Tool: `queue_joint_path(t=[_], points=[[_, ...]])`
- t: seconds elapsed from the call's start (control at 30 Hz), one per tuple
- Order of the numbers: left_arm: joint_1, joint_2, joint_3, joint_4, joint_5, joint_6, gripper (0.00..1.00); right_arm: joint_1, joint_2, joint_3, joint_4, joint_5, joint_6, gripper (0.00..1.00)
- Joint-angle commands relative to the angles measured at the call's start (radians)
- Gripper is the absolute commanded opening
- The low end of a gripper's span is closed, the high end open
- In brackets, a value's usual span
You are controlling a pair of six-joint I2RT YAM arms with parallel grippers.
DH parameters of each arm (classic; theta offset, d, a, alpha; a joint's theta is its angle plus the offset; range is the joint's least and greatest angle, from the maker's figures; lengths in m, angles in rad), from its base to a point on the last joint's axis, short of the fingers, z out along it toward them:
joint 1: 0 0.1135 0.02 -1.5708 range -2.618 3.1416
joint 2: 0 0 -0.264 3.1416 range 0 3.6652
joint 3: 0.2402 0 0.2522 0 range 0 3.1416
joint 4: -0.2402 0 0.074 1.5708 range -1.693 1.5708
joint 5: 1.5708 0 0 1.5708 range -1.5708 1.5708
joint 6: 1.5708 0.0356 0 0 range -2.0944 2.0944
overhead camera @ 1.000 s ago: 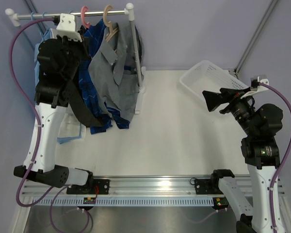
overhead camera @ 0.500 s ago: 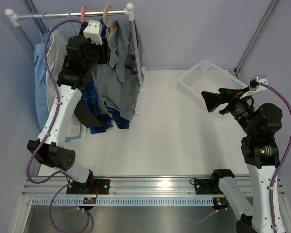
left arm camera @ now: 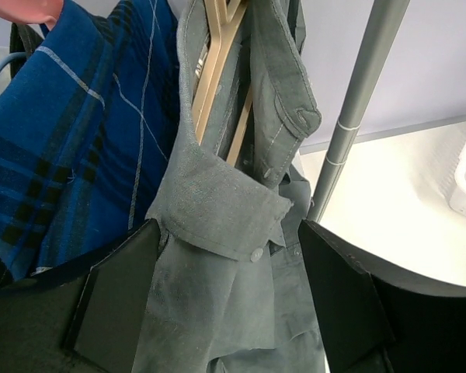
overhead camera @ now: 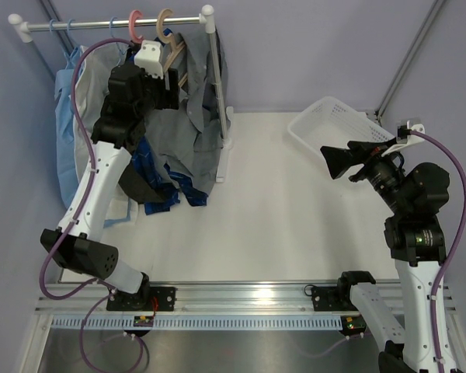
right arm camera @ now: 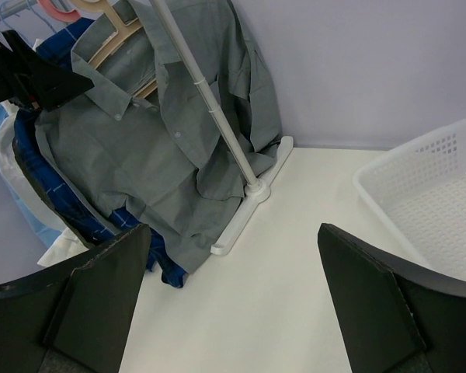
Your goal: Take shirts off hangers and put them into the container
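The grey shirt (overhead camera: 193, 116) hangs on the tan hanger (overhead camera: 165, 27) at the right end of the rack. The blue plaid shirt (overhead camera: 149, 163) hangs to its left under the pink hanger (overhead camera: 136, 23). My left gripper (overhead camera: 172, 78) is up at the grey shirt's collar (left arm camera: 217, 214). It is open, one finger on each side of the collar, and the tan hanger (left arm camera: 217, 70) shows just above. The plaid shirt (left arm camera: 70, 148) fills the left of that view. My right gripper (overhead camera: 335, 161) hovers open and empty in front of the white container (overhead camera: 326, 124), facing the rack.
The rack's upright pole (overhead camera: 213, 70) and white foot (overhead camera: 224, 155) stand right of the grey shirt. Light blue shirts (overhead camera: 66, 109) hang at the rack's left end. A black shirt (overhead camera: 132, 183) droops below the plaid one. A grey frame pole (overhead camera: 408, 58) rises behind the container.
My left arm has moved a little right and down from the plaid shirt to the grey shirt's collar, and its gripper has gone from shut to open. The right arm has stayed put.
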Motion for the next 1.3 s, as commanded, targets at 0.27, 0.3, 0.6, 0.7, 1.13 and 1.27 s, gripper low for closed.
queue_joint_path(t=[0.27, 0.3, 0.6, 0.7, 1.13, 1.27], points=[[-0.002, -0.084, 0.087, -0.017, -0.041, 0.035, 0.79, 0.013, -0.003, -0.001, 0.040, -0.035, -0.012, 0.99], [-0.002, -0.086, 0.084, -0.015, -0.048, 0.038, 0.79, 0.013, -0.002, -0.001, 0.040, -0.036, -0.010, 0.99], [-0.001, -0.034, 0.046, -0.017, -0.061, 0.034, 0.75, 0.013, -0.006, -0.001, 0.036, -0.036, -0.013, 0.99], [-0.001, -0.015, 0.006, -0.020, -0.095, 0.031, 0.75, 0.015, -0.007, -0.004, 0.038, -0.036, -0.013, 0.99], [-0.008, -0.034, -0.011, -0.091, 0.044, -0.123, 0.59, 0.016, -0.004, -0.002, 0.040, -0.036, -0.012, 0.99], [-0.030, -0.049, -0.008, -0.091, 0.052, -0.167, 0.54, 0.015, -0.007, -0.002, 0.038, -0.033, -0.015, 1.00]])
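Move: The front edge of the grey shirt's collar hangs between and just ahead of my open left fingers, about 3 cm farther out and 3 cm lower. The tan hanger is some 6 cm ahead and 8 cm above this hand. The blue plaid shirt is about 7 cm to its left and 3 cm out, and the rack post 11 cm to its right and 6 cm out. From my right hand the collar edge lies roughly 40 cm left, 18 cm ahead, about level. I draw my left hand up about 4 cm and back a little from the grey collar, fingers wide, then reverse and sink nearly 7 cm, first easing forward, so the fingertips come down astride the shirt's front edge below the collar point. The fingers tip slightly downward, and as the hand settles and slips a bit to the right they close partway. ##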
